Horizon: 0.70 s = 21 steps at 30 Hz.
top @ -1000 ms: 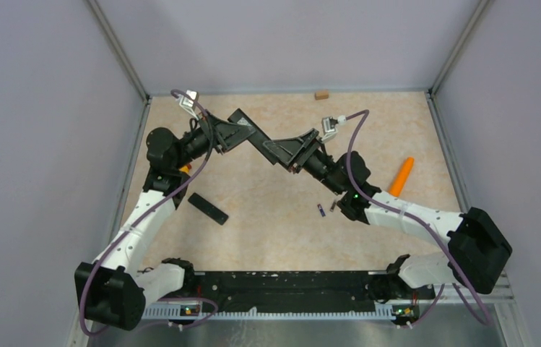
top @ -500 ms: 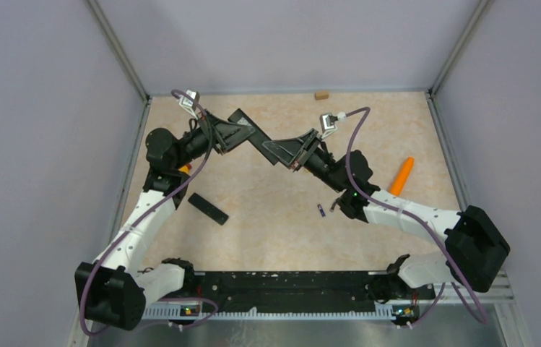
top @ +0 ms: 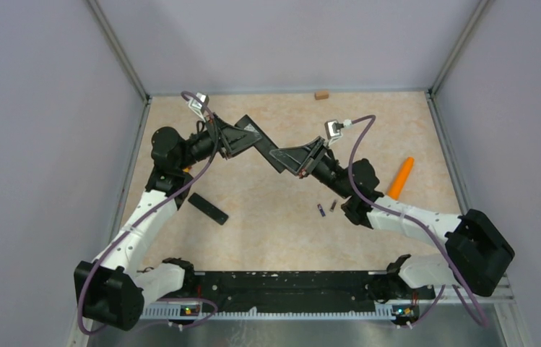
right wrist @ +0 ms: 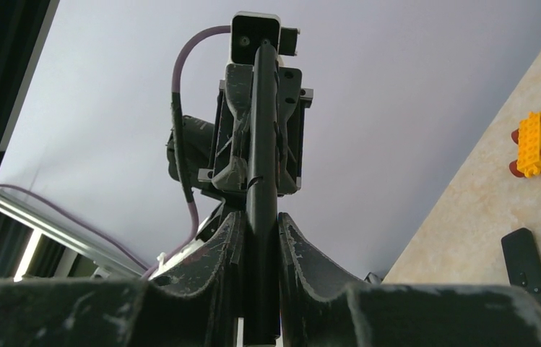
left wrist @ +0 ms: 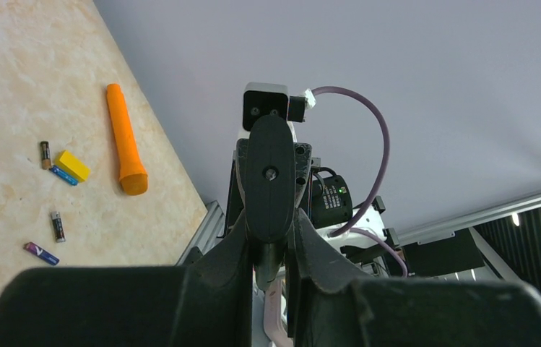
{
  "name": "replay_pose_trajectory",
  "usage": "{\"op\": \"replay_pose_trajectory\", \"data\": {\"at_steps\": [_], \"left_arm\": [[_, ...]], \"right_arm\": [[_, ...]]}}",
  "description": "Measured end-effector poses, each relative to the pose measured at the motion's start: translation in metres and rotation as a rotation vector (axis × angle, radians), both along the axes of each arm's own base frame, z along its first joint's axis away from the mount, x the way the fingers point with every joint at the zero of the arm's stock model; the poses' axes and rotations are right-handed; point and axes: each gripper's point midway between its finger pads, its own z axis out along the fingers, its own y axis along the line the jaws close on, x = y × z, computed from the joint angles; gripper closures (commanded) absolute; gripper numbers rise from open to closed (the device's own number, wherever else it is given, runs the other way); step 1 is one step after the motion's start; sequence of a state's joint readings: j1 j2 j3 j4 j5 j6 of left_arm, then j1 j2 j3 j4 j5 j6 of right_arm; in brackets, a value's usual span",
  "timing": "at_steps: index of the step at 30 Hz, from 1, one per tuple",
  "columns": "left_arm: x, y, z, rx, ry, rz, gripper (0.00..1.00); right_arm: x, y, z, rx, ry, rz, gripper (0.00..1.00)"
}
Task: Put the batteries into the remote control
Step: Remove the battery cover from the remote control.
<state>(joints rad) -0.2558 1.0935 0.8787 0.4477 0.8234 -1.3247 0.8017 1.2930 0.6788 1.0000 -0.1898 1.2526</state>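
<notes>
The remote control, a slim black bar, hangs above the table between both arms. My left gripper is shut on one end, where I see its narrow end face. My right gripper is shut on the other end, and the remote control shows edge-on there. From above, the left gripper and right gripper do not quite touch. Two batteries lie on the table near the right arm's elbow. The left wrist view shows several batteries, one beside a yellow block.
A second flat black bar lies on the table by the left arm. An orange cone-shaped stick lies at the right. A yellow toy car with red wheels sits under the left arm. A small tan block rests at the back wall.
My right gripper has closed onto the remote control. Both arms have shifted slightly to the right and toward the near side with it.
</notes>
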Motion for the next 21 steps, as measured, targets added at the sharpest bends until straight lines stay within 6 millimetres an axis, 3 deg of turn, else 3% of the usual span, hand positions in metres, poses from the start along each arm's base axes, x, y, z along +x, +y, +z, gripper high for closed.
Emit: {"op": "replay_pose_trajectory", "data": {"at_steps": [6, 13, 21], "left_arm": [[0.006, 0.002, -0.002, 0.003, -0.002, 0.031, 1.0], [0.019, 0.011, -0.006, 0.002, -0.001, 0.105, 1.0], [0.027, 0.015, -0.012, 0.019, -0.021, 0.152, 1.0]], "right_arm": [[0.006, 0.002, -0.003, -0.027, 0.051, -0.003, 0.76], [0.022, 0.005, -0.017, -0.058, 0.147, -0.024, 0.48], [0.031, 0.003, -0.032, -0.085, 0.214, -0.04, 0.31]]}}
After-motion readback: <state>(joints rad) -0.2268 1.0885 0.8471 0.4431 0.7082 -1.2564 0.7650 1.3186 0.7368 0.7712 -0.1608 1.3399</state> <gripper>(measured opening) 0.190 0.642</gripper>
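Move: The black remote is already pinched by both grippers high over the table, slanting from far-left to near-right. Its middle is about 2 cm back and 2 cm right of the left hand point, and some 2 cm ahead and 2 cm left of the right one, within a centimetre of both in height. The second remote lies on the table about 18 cm left, 6 cm back and 36 cm below the left hand. The two nearer batteries lie some 16 cm right, 3 cm back and 33 cm below the right hand. The remote stays clamped in the left gripper, which carries it roughly 3 cm forward with a smaller drift left, swinging some 10 degrees counter-clockwise. The right gripper first keeps its pinch, then spreads its fingers wide and lets go of the remote's near end while going forward and down about 3 cm each and tipping about 10 degrees downward. ##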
